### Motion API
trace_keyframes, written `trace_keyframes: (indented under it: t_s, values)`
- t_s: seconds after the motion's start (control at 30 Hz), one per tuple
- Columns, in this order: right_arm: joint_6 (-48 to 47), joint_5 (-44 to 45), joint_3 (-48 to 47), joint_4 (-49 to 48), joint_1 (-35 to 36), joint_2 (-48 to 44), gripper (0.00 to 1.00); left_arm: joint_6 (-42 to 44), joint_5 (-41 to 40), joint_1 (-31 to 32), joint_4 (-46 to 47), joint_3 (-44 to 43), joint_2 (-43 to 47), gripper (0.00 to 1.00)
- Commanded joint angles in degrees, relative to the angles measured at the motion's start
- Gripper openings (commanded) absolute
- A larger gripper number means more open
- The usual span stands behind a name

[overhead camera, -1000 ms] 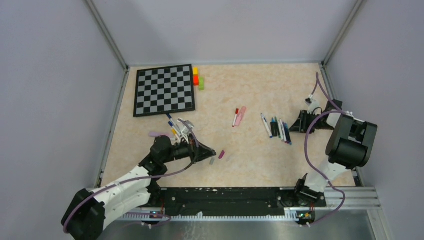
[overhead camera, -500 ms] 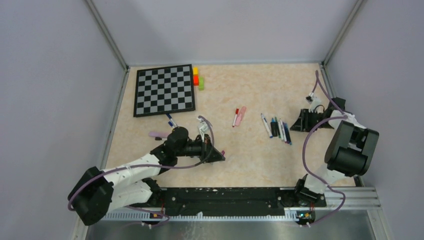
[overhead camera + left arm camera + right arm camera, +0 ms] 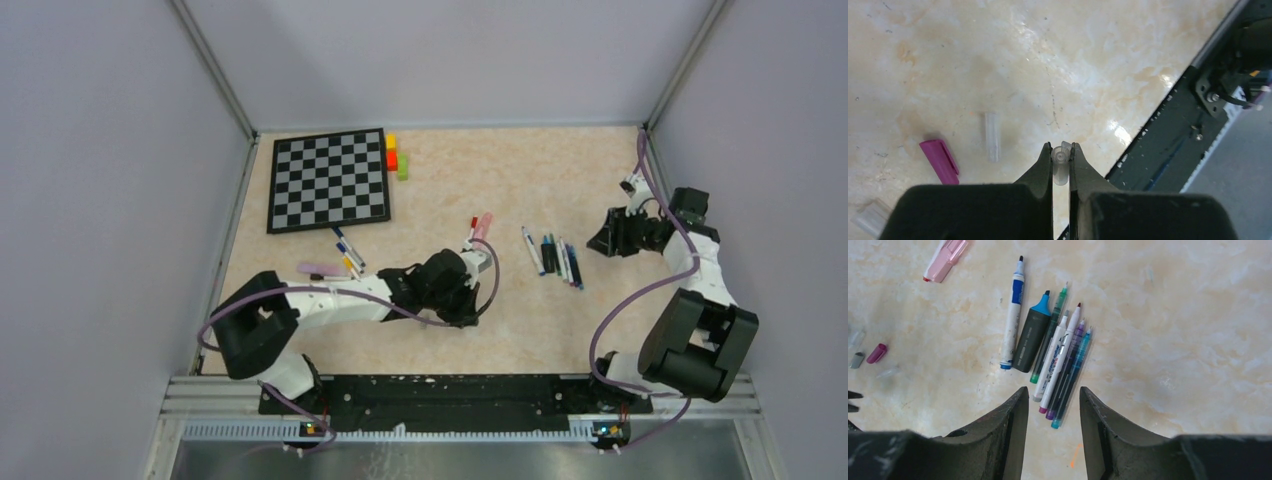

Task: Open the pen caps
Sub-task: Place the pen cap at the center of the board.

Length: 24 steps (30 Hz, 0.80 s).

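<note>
My left gripper (image 3: 1061, 156) is shut on a small clear pen cap (image 3: 1061, 165), held above the table near its front edge; in the top view the left gripper (image 3: 466, 314) is at centre. Below it lie a magenta cap (image 3: 939, 161) and a clear cap (image 3: 992, 136). My right gripper (image 3: 1053, 401) is open and empty, hovering just short of a row of uncapped pens (image 3: 1058, 355); in the top view the right gripper (image 3: 603, 240) is right of those pens (image 3: 556, 258). A pink highlighter (image 3: 483, 228) lies further left.
A chessboard (image 3: 328, 180) lies at the back left with yellow, red and green blocks (image 3: 395, 155) beside it. More pens (image 3: 345, 250) and a pale purple one (image 3: 320, 269) lie below the board. The black base rail (image 3: 1168, 135) runs close to my left gripper.
The left arm has stretched out to the right, carrying the clear cap towards the table's middle. The right gripper's jaws have opened wider and its arm has straightened up.
</note>
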State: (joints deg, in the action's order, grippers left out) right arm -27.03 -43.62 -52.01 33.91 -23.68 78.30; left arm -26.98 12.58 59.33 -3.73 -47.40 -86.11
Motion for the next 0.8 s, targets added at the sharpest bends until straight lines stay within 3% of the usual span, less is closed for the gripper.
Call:
trace_keyframes:
  t_s: [0.0, 0.37, 0.63, 0.77]
  values:
    - [-0.92, -3.55, 0.78, -0.14, -0.3, -2.66, 0.41, 1.44, -7.12, 1.83, -7.12, -7.48, -5.75, 0.01]
    - [-1.8, -6.9, 0.5, 1.26, -0.31, -5.01, 0.41, 2.93, -10.87, 2.76, -16.65, -20.29, -19.22, 0.18]
    - [-2.4, -7.87, 0.43, 1.9, -0.31, -5.65, 0.41, 3.34, -14.01, 2.75, -20.79, -23.82, -21.09, 0.36]
    - [-2.45, -8.14, 0.52, 1.94, -0.31, -6.03, 0.41, 3.6, -14.75, 2.78, -21.33, -24.45, -19.81, 0.38]
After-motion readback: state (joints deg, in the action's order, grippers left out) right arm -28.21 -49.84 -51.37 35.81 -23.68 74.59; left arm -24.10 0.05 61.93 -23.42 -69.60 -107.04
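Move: The clear pen cap pinched in the left fingertips is bound for bare table about 3 cm ahead, 2 cm to the right and 7 cm below the left hand. Beside that spot another clear cap lies some 4 cm ahead and 2 cm left of the hand, the magenta cap about 5 cm ahead and 6 cm left, and the grey cap 2 cm ahead and 10 cm left. From the right hand the spot is roughly 15 cm back, 25 cm left and 10 cm down. The clear cap, already held, is carried down about 5 cm and some 3 cm forward with a little rightward travel by the left hand, whose fingers swing about 20 degrees closer to straight down. From about midway the fingers spread and let go of the cap at the table, hovering low around it. The right hand, open and empty, drifts about 2 cm up and 2 cm left. ##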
